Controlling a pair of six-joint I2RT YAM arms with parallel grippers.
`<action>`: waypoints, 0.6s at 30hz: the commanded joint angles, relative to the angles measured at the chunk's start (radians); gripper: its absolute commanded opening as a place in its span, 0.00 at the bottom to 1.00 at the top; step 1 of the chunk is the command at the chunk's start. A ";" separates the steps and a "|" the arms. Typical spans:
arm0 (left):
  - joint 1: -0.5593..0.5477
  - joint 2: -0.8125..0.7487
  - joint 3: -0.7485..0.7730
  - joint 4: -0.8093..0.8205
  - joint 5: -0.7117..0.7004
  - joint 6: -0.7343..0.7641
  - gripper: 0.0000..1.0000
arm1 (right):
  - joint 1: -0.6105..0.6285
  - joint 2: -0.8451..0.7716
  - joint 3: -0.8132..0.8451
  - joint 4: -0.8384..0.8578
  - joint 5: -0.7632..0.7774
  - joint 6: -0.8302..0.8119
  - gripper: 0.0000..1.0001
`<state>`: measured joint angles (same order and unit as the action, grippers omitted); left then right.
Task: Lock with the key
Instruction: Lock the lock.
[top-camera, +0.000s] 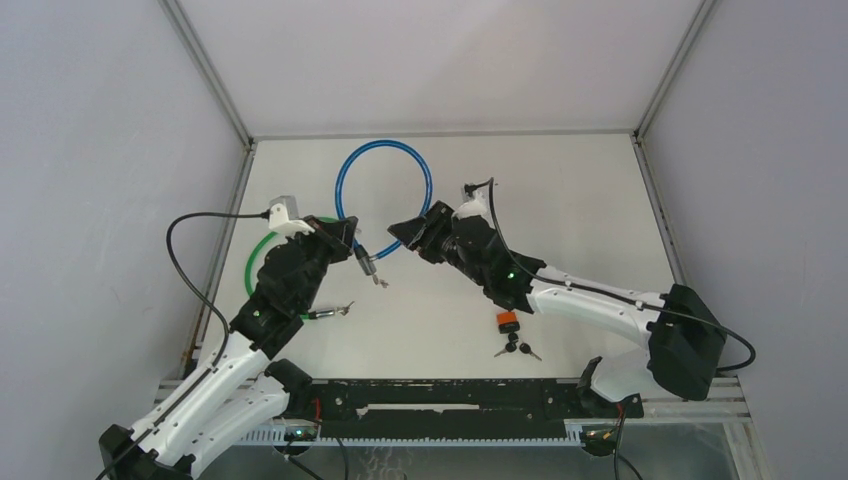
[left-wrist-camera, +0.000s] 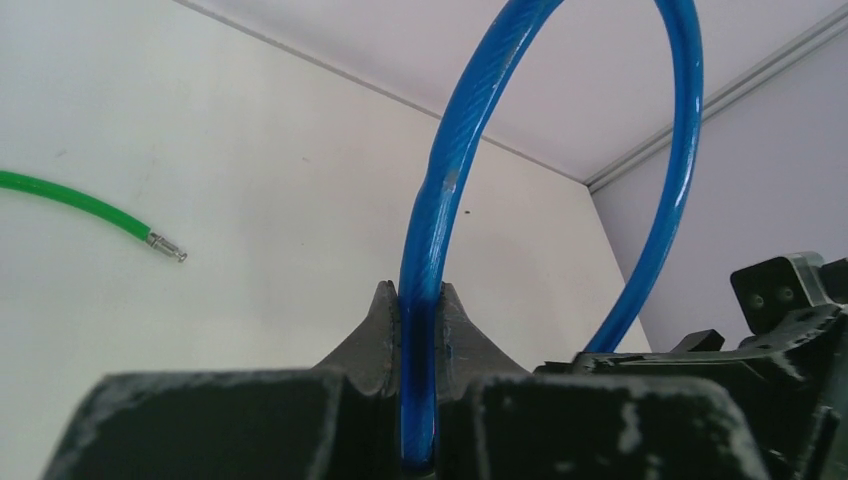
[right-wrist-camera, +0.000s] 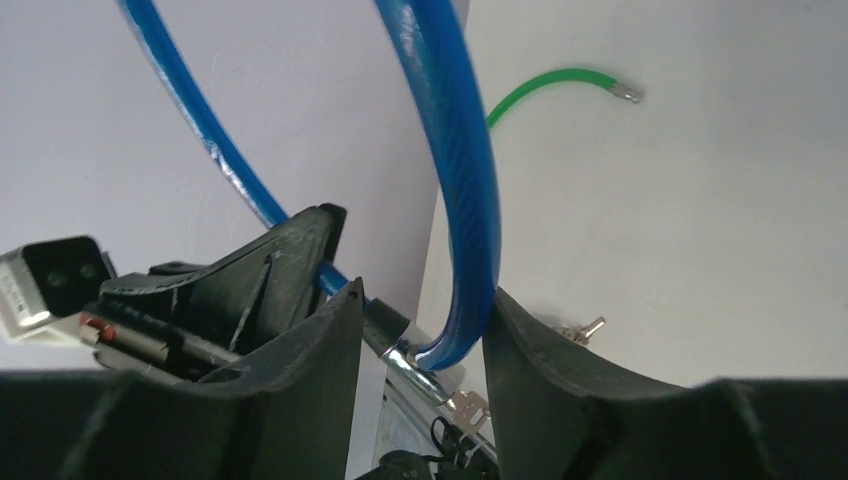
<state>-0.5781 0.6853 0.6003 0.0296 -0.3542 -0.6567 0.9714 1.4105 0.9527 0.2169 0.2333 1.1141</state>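
A blue cable lock (top-camera: 383, 180) stands as a loop over the middle of the table. Its metal end (top-camera: 368, 264) hangs below my left gripper (top-camera: 350, 234), which is shut on the cable (left-wrist-camera: 440, 180) close to that end. My right gripper (top-camera: 404, 232) faces it from the right. In the right wrist view its jaws (right-wrist-camera: 422, 300) stand apart around the cable (right-wrist-camera: 462, 200), which leans on the right finger (right-wrist-camera: 540, 360); the metal end (right-wrist-camera: 420, 365) shows between them. An orange padlock with keys (top-camera: 516, 348) beside it lies on the table under the right arm.
A green cable (top-camera: 262, 256) lies curled under the left arm, with one metal tip (top-camera: 338, 311) near the front. That cable (left-wrist-camera: 70, 195) and a tip (left-wrist-camera: 166, 247) show in the left wrist view. Side walls close the table left and right.
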 joint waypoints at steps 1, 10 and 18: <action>-0.003 -0.028 0.015 0.116 0.036 -0.040 0.00 | 0.002 -0.076 0.017 0.075 -0.068 -0.068 0.58; 0.003 -0.028 0.048 0.132 0.067 -0.049 0.00 | -0.028 -0.184 -0.074 0.057 -0.220 -0.181 0.99; 0.006 -0.045 0.026 0.196 0.079 -0.101 0.00 | -0.061 -0.222 -0.096 0.014 -0.325 -0.265 0.99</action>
<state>-0.5793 0.6651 0.6018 0.0879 -0.2852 -0.7067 0.9157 1.2320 0.8703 0.2272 -0.0216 0.9360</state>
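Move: The blue cable's lock hangs roughly 5 cm to the left of the right hand, about 3 cm back and 4 cm lower, with the cable's end already in its side. Its keys dangle some 6 cm back, 3 cm left and 7 cm below that hand. The green cable's lock lies on the table about 8 cm back, 14 cm left and 23 cm down. From the left hand, which still grips the cable, the blue cable's lock hangs roughly 3 cm back, 2 cm right and 6 cm below. The right hand, its fingers already half open around the blue cable beside the lock, spreads them fully and backs off about 3.5 cm while rising nearly as much and easing some 2 cm to the right, its wrist swinging roughly 13 degrees counter-clockwise and tipping its fingers up a little. The left hand keeps its pinch on the cable just above the lock, rising about 2 cm and drifting slightly right with a small roll. ##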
